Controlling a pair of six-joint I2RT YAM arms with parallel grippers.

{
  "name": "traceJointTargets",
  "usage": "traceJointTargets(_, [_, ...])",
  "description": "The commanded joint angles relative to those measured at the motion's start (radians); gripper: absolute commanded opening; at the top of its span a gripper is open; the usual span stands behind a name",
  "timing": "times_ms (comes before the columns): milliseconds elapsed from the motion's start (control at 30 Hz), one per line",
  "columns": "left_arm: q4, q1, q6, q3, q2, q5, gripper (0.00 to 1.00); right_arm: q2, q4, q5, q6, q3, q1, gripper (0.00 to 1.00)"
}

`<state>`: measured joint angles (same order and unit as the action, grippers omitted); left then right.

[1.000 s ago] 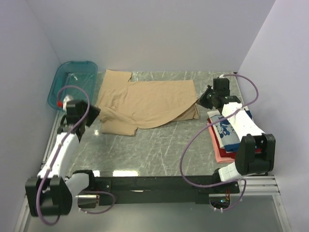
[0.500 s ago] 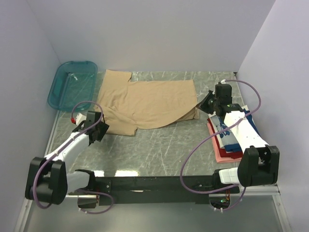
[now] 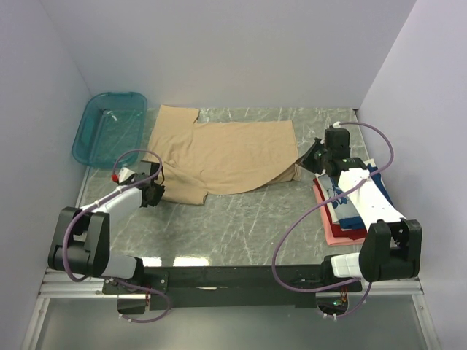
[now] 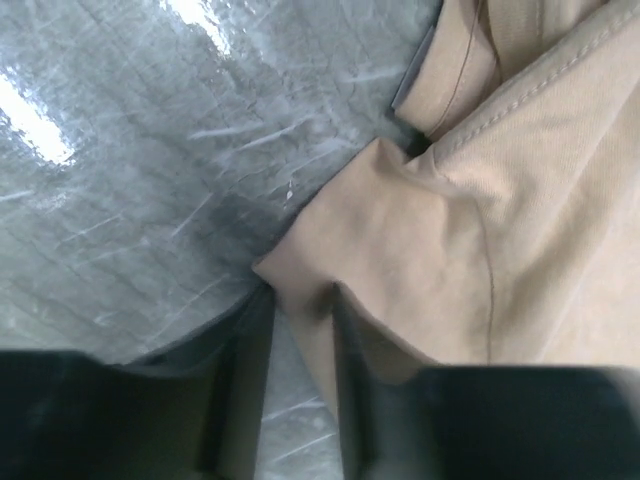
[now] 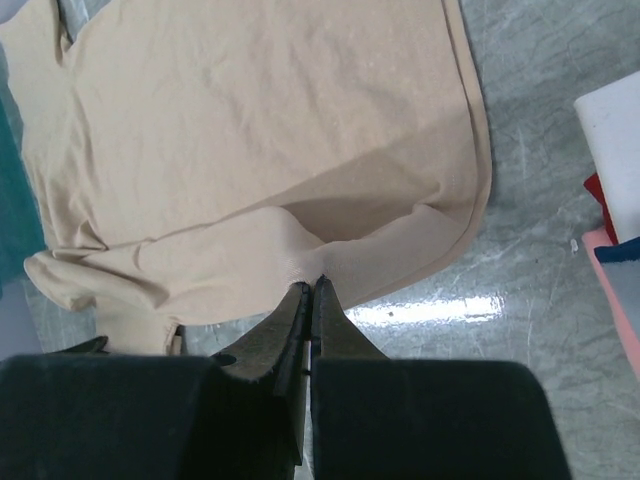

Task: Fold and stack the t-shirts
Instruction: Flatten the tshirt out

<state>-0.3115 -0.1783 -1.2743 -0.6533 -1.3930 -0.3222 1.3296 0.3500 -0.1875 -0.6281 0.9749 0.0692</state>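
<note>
The tan t-shirt (image 3: 226, 149) lies spread on the table, its left side bunched and folded over. Low at its front left corner is my left gripper (image 3: 154, 192). In the left wrist view the jaws stand open on either side of a pointed corner of the tan t-shirt (image 4: 480, 200), with table showing in the gap of the left gripper (image 4: 295, 300). At the shirt's right hem my right gripper (image 3: 307, 159) is shut, its tips pinching a fold of the tan t-shirt (image 5: 270, 130) just ahead of the right gripper (image 5: 312, 285). Other folded t-shirts (image 3: 343, 211), navy with white print, red and pink, are stacked at the right.
A teal plastic basket (image 3: 109, 127) stands at the back left, beside the shirt's sleeve. The right forearm (image 3: 368, 193) passes over the folded stack. White walls close in the left, back and right sides. The marbled table (image 3: 241, 219) runs in front of the shirt.
The left arm dropped from beside the basket to the shirt's front left corner, and its jaws narrowed around the cloth. The right gripper kept its pinch and barely moved.
</note>
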Motion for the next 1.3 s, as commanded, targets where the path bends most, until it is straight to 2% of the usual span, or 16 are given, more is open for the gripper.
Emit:
traceJointTargets(0, [-0.009,-0.004,0.007,-0.043,0.008,-0.052,0.2,-0.03,-0.036,-0.01,0.013,-0.016,-0.005,0.0])
traceJointTargets(100, [-0.053,-0.004,0.018,-0.042,0.08,-0.081,0.01,-0.047,-0.029,-0.01,0.019,-0.03,-0.005,0.0])
traceJointTargets(200, [-0.122,-0.004,0.038,-0.04,0.196,-0.109,0.01,-0.079,-0.028,-0.009,0.019,-0.061,-0.005,0.0])
traceJointTargets(367, [-0.238,-0.006,0.064,0.007,0.509,-0.118,0.01,-0.17,-0.029,-0.012,0.018,-0.16,-0.005,0.0])
traceJointTargets(433, [-0.329,-0.004,0.062,0.02,0.633,-0.133,0.01,-0.222,-0.029,-0.026,0.015,-0.195,-0.005,0.0])
traceJointTargets(600, [-0.497,-0.007,0.041,0.044,0.822,-0.127,0.01,-0.328,-0.025,-0.055,-0.002,-0.338,-0.005,0.0])
traceJointTargets(633, [-0.488,-0.056,0.027,0.056,0.875,-0.114,0.01,-0.361,-0.023,-0.064,-0.004,-0.36,-0.006,0.0])
traceJointTargets(733, [-0.559,-0.089,-0.077,0.063,0.945,-0.081,0.01,-0.433,0.004,-0.084,-0.031,-0.429,-0.005,0.0])
traceJointTargets(967, [-0.713,-0.089,-0.149,0.001,1.023,-0.075,0.01,-0.595,0.078,-0.084,-0.096,-0.531,-0.006,0.0])
traceJointTargets(1100, [-0.69,-0.089,-0.122,0.003,1.031,-0.055,0.01,-0.61,0.109,-0.089,-0.09,-0.545,-0.005,0.2])
traceJointTargets(1133, [-0.689,-0.089,-0.117,0.001,1.02,-0.052,0.01,-0.607,0.115,-0.087,-0.085,-0.547,-0.005,0.28])
traceJointTargets(1267, [-0.672,-0.089,-0.096,-0.008,0.991,-0.044,0.01,-0.616,0.156,-0.07,-0.094,-0.573,-0.005,0.37])
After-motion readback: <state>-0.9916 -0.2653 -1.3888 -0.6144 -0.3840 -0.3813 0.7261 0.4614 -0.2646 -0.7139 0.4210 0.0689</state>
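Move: Just under the left fingertips, within about 1 cm, lies the tan t-shirt's near-left corner, at its near sleeve; the far sleeve is some 26 cm ahead and 5 cm right, the empty basket about 21 cm ahead and 16 cm left. The right hand still grips the near hem corner, bound for bare table roughly 17 cm back, 1 cm right and 14 cm below; the folded stack is about 10 cm back, 20 cm right and 11 cm below. Closing on the near-left corner, the left hand pinches the cloth, lifts it some 14 cm while its fingers tip up about 20 degrees, then draws it back 13 cm towards the bases. Meanwhile the right hand, keeping its grip, pulls the hem corner back about 15 cm and down 7, past the stack's left side, then opens and lets go. ##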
